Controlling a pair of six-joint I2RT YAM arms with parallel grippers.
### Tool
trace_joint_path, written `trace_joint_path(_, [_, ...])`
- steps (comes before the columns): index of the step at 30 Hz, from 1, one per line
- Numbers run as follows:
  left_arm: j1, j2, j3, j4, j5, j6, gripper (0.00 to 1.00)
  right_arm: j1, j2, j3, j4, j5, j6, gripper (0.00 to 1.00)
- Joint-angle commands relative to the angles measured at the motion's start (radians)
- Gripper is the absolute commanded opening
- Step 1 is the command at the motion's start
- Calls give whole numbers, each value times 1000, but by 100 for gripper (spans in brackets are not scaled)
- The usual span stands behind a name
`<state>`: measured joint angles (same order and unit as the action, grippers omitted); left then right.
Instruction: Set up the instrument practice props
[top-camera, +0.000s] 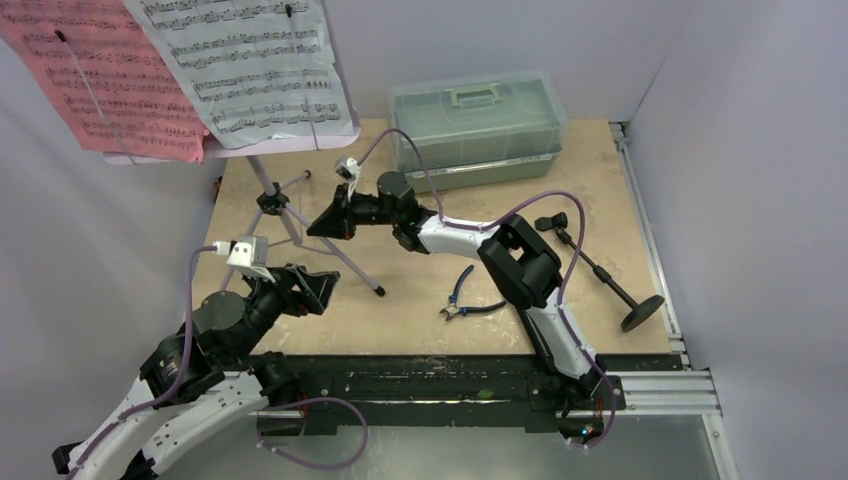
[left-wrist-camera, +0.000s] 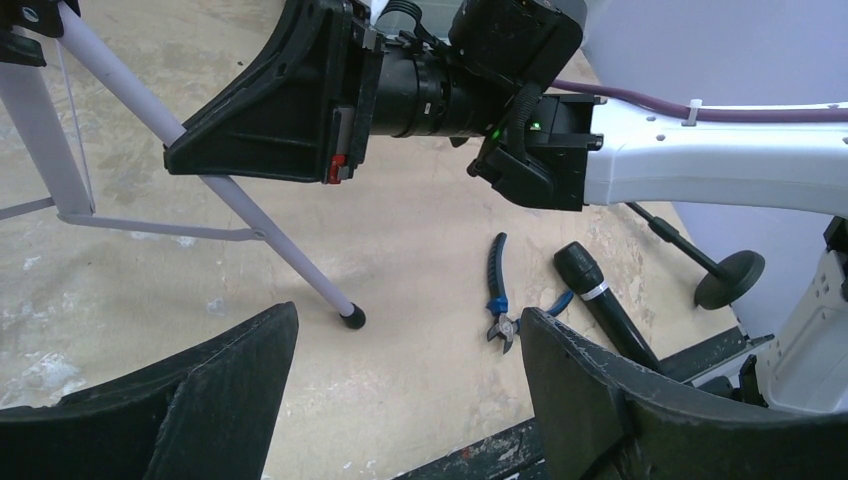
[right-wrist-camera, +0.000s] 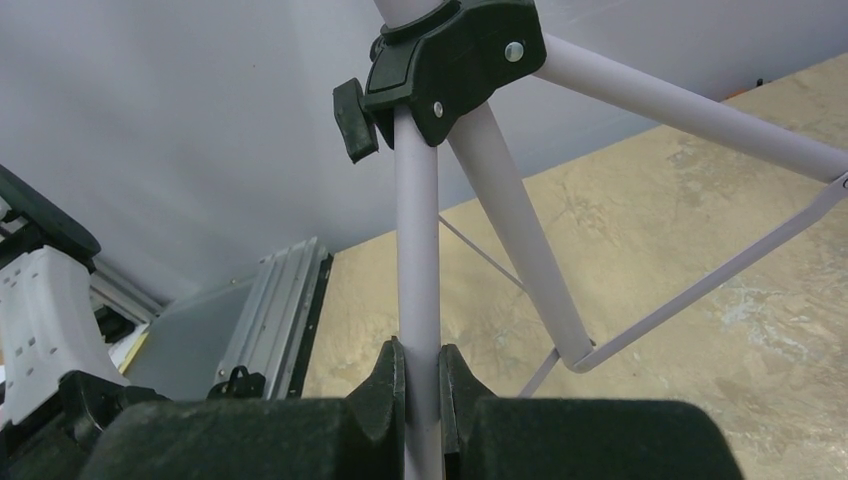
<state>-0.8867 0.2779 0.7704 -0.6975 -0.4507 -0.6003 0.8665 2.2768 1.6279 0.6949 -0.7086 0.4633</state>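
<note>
The pale lilac music stand (top-camera: 285, 215) stands on its tripod at the back left. It carries a pink sheet (top-camera: 110, 80) and a white sheet (top-camera: 255, 65) of music. My right gripper (top-camera: 318, 228) (right-wrist-camera: 422, 365) is shut on one tripod leg (right-wrist-camera: 417, 250), just below the black hub (right-wrist-camera: 450, 70). Over the table near another leg's foot (left-wrist-camera: 351, 318), my left gripper (top-camera: 315, 290) (left-wrist-camera: 410, 320) is open and holds nothing. The black microphone (left-wrist-camera: 600, 300) lies flat beside the pliers. The black round-based stand (top-camera: 640, 312) (left-wrist-camera: 730, 280) lies on its side at the right.
A translucent green lidded toolbox (top-camera: 478, 125) sits at the back centre. Blue-handled pliers (top-camera: 460, 295) (left-wrist-camera: 500, 300) lie near the front edge, under my right arm's elbow (top-camera: 520, 265). Grey walls close in on the left, back and right. A metal rail (top-camera: 650, 390) runs along the front.
</note>
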Motion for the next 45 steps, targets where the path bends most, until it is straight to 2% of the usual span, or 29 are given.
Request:
trace_joint_path(1, [-1,-9,-3,38,-14,8,81,34,-3,-15,-201,46,-36,0])
trace_joint_path(2, [-3,-9,-3,38,-14,9,81,33,-22,-19,-221,64,-39,0])
trace_joint_path(4, [-3,-9,-3,37,-11,9,81,28,-71,-34,-262,101,-44,17])
trace_joint_path(6, [-3,-12,-3,38,-10,10,81,22,-121,-60,-301,136,-46,30])
trace_joint_path(11, [-2,-34,-7,49,15,21,81,-54,-297,-234,-279,147,9,50])
trace_joint_path(16, [-2,-83,-15,75,67,42,82,-202,-523,-499,-303,179,18,64])
trace_joint_path(20, [-4,-142,-30,119,134,69,83,-254,-697,-627,-531,400,-85,68])
trace_joint_path(24, [-4,-167,-59,216,306,121,85,-286,-812,-681,-791,687,-42,73])
trace_joint_path(27, [-3,-84,-80,315,470,136,85,-324,-886,-677,-968,901,5,80])
trace_joint_path(30, [-3,64,-83,441,627,155,83,-398,-961,-684,-1063,1008,31,88])
trace_joint_path(33, [-4,223,-62,551,765,191,83,-521,-1009,-717,-1081,1043,52,98])
trace_joint_path(36, [-4,351,-28,600,836,248,83,-700,-1002,-740,-1064,957,78,99])
trace_joint_path(38, [-4,410,4,565,831,300,83,-791,-987,-757,-1036,871,95,99])
trace_joint_path(39, [-5,429,19,538,822,325,83,-812,-978,-757,-1019,870,90,99])
trace_joint_path(42, [-4,449,53,446,784,391,83,-822,-921,-711,-1024,1006,51,99])
trace_joint_path(45, [-4,409,33,419,746,424,84,-841,-834,-660,-1030,984,56,99])
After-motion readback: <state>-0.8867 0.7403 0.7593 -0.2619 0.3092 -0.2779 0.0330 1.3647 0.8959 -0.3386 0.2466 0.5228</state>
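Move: The mic clip, the right hand's goal, lies about 57 cm to its right, some 13 cm farther out and 16 cm below. The toolbox stands 38 cm right and 31 cm ahead of the right hand; the pliers lie 34 cm right and 7 cm back. From the left hand the microphone is roughly 41 cm right, about level ahead and 26 cm below, with the pliers 30 cm right and 7 cm ahead. Rightward in one fast sweep of about 55 cm, the right hand opens wide, comes off the music-stand leg it was pinching and passes in front of the toolbox towards the mic clip, sinking and turning clockwise until its fingers point forward and down. The left hand, open and empty, rises slightly, then swings some 16 cm right towards the microphone, dipping again and turning clockwise about 45 degrees. ##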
